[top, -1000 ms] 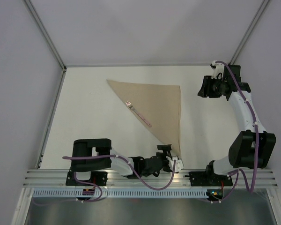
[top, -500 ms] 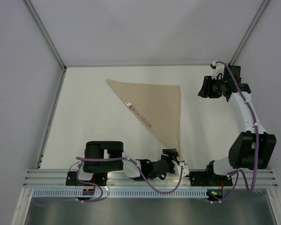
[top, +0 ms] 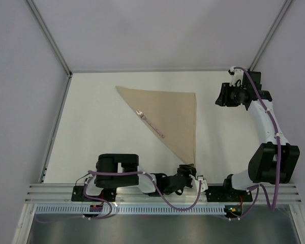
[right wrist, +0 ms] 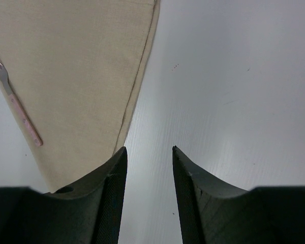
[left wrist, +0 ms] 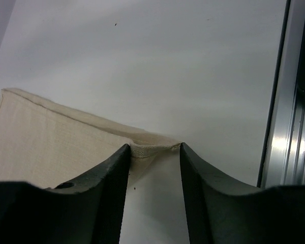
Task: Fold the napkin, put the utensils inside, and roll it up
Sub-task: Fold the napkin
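Observation:
The tan napkin (top: 170,114) lies folded into a triangle on the white table. The fork (top: 150,124), pink-handled, rests along its long diagonal edge. My left gripper (top: 188,168) is low at the napkin's near corner. In the left wrist view the jaws (left wrist: 155,146) stand partly open, straddling the corner tip of the napkin (left wrist: 51,147), which bunches slightly between the fingertips. My right gripper (top: 219,95) hangs open above bare table, right of the far right corner. Its wrist view shows the gripper (right wrist: 149,148) with nothing between the fingers, the napkin (right wrist: 76,66) and fork (right wrist: 18,104) to the left.
An aluminium rail (top: 157,195) runs along the near edge, close beside the left gripper, and the rail (left wrist: 290,127) also shows at the right of the left wrist view. Grey walls enclose the table on the left, far and right sides.
The left arm has swung right and brought its gripper onto the napkin's near corner, with its jaws narrowing. The right jaws have narrowed a little; that arm has stayed in place.

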`<state>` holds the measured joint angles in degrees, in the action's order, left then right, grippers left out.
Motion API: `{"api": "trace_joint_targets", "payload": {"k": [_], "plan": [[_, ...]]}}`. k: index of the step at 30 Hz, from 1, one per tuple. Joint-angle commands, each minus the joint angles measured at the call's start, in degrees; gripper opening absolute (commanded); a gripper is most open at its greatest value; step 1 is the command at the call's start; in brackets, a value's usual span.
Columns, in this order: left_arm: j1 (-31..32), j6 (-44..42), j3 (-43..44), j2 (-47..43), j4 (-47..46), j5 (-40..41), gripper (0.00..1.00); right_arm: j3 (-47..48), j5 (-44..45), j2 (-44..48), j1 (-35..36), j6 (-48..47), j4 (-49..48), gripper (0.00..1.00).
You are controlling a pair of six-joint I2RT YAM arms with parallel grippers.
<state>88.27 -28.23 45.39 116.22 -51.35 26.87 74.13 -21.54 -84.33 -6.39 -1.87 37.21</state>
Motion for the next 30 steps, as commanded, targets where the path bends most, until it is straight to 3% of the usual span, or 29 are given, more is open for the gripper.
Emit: {"api": "trace_joint_targets", "payload": {"k": [1, 10, 12, 25, 30], "plan": [[0.59, -1.22, 1.55, 1.64, -1.65, -0.51, 0.47, -0.39, 0.45, 2.16, -0.29, -0.42, -1.62, 0.46], [0.59, 2.12, 5.67, 1.11, 4.15, -2.61, 0.17, -0.3, 0.62, 2.16, -0.29, -0.5, -1.62, 0.45], [0.68, 3.87, 6.99, 1.02, 5.56, -3.14, 0.02, -0.3, 0.71, 2.16, -0.29, -0.5, -1.62, 0.45], [1.55, 16.62, 10.42, -2.14, 7.67, -6.66, 0.02, -0.47, 0.97, 2.42, -0.29, -0.77, -1.62, 0.45], [-2.48, 24.42, 6.23, -8.01, 5.48, -7.44, 0.02, -0.56, 0.89, 2.51, -0.29, -0.59, -1.7, 0.45]]}}
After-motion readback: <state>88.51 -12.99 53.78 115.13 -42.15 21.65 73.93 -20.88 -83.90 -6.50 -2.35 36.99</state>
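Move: The near corner of the folded napkin lies between the open fingers of my left hand, level with them and about 2 cm below the hand point. The fork lies along the napkin's slanting fold, some 22 cm ahead and 20 cm to the left of that hand. The napkin's far right corner is about 39 cm straight ahead. From my idle right hand the near corner is roughly 28 cm back, 16 cm left and 20 cm down. I close my left fingers from half open to shut on the napkin's near corner, sinking a touch as they close, then drag the pinched corner about 4 cm to the right and some 2.5 cm back towards me. I lift about 2 cm from the low point, most of it at the end, while the wrist rolls roughly 15 degrees. ##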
